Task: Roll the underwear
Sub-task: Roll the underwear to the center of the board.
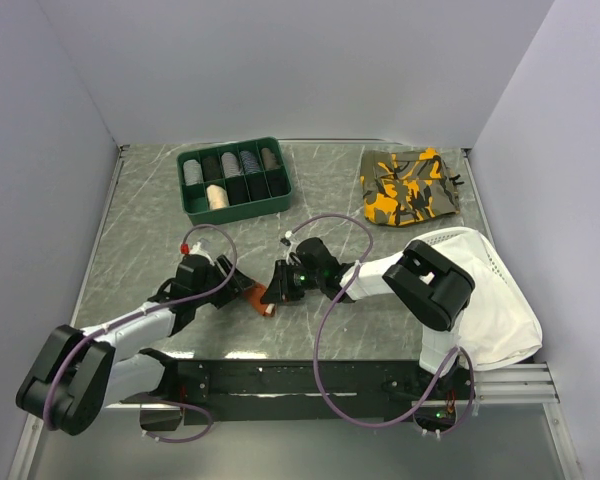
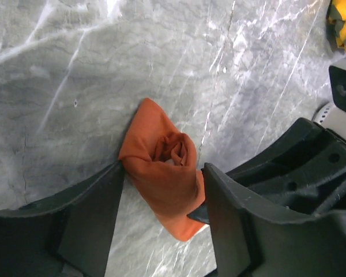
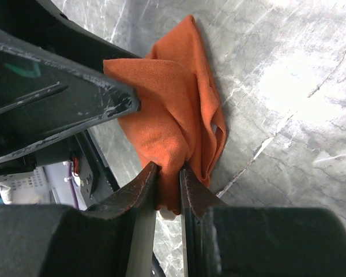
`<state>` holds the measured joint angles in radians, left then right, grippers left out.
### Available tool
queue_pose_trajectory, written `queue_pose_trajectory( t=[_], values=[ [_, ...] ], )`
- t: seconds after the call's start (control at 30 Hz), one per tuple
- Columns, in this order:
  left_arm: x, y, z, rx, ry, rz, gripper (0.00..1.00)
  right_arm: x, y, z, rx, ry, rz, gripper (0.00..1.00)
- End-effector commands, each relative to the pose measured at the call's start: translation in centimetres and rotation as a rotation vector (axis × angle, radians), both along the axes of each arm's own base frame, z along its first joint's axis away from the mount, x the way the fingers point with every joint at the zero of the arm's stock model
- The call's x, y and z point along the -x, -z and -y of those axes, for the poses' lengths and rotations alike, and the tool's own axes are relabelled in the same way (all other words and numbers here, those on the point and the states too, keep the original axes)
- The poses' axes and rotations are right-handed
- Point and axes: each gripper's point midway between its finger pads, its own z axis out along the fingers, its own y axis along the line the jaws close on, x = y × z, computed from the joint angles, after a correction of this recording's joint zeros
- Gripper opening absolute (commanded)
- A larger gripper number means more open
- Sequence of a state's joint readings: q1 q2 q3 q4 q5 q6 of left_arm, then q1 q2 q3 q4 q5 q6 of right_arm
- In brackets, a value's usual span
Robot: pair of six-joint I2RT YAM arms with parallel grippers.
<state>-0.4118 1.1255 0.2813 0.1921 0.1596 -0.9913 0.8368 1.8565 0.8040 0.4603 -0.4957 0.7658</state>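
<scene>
The underwear is a small rust-orange bundle, rolled into a loose spiral, lying on the grey marble table between the two arms. My left gripper is open and straddles the roll, with a finger close against each side. My right gripper comes from the opposite side and is shut on one end of the orange fabric; a bit of white shows under the pinch. In the top view the two grippers meet nose to nose over the bundle.
A green compartment tray holding several rolled items stands at the back, left of centre. An orange-and-olive camouflage garment lies at the back right. A large white cloth is draped by the right arm.
</scene>
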Motion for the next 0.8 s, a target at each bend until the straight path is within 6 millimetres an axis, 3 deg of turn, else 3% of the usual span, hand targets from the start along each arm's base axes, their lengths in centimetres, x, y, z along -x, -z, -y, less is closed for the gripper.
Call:
queue_pose_trajectory(
  t=[0.0, 0.27, 0.37, 0.5, 0.57, 0.6, 0.63, 0.7, 0.77],
  values=[
    [-1.2, -0.6, 0.0, 0.013, -0.048, 0.051, 0.58, 0.4, 0.7, 0.0, 0.005, -0.018, -0.029, 0.16],
    [-1.2, 0.9, 0.8, -0.025, -0.024, 0.009, 0.37, 1.3, -0.9, -1.0, -0.074, -0.096, -0.027, 0.2],
    [-1.3, 1.1, 1.0, -0.042, -0.019, -0.006, 0.29, 0.8, -1.1, -0.7, -0.04, -0.084, 0.002, 0.3],
    [-1.4, 1.0, 0.8, -0.086, -0.014, -0.015, 0.25, -0.5, -1.4, 0.6, 0.061, -0.023, 0.085, 0.55],
    [-1.6, 0.7, 0.7, -0.104, -0.015, -0.011, 0.25, -0.8, -2.5, 1.6, 0.127, -0.004, 0.156, 0.6],
    [-1.8, 0.3, 0.6, -0.115, -0.013, -0.011, 0.24, -1.9, -2.7, 2.3, 0.181, 0.055, 0.216, 0.63],
    [-1.8, 0.2, 0.6, -0.126, -0.012, -0.016, 0.24, -1.3, -2.7, 2.8, 0.244, 0.04, 0.254, 0.64],
    [-2.2, -0.4, 0.5, -0.138, -0.015, -0.009, 0.23, -2.7, -5.5, 3.4, 0.305, 0.121, 0.394, 0.7],
    [-2.0, -0.5, 0.5, -0.149, -0.01, -0.027, 0.23, -1.6, -6.7, 3.5, 0.373, 0.096, 0.486, 0.71]
  ],
)
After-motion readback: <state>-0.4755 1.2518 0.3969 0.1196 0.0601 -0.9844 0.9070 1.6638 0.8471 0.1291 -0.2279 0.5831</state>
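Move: The rolled-up underwear sits between the open left fingers, its middle about 2 cm right of, 2 cm back from and 2 cm below the left hand. The green bin's middle stands some 25 cm ahead and 3 cm left, and the beige roll in it about 20 cm ahead and 7 cm left. From the right hand, whose shut fingers still grip the near end, the underwear's middle is about 3 cm left, level in depth and 1 cm lower. The left hand sinks about 1.5 cm onto the underwear, easing a little to the right, and its fingers close and pinch the roll near its far-left end, then come up slightly with the pinch kept. The right hand keeps its hold while drawing back about 1 cm, then opens wide, lets go of the near end and pulls away to the right and up, some 2 cm each, its wrist tilting about 15 degrees. ##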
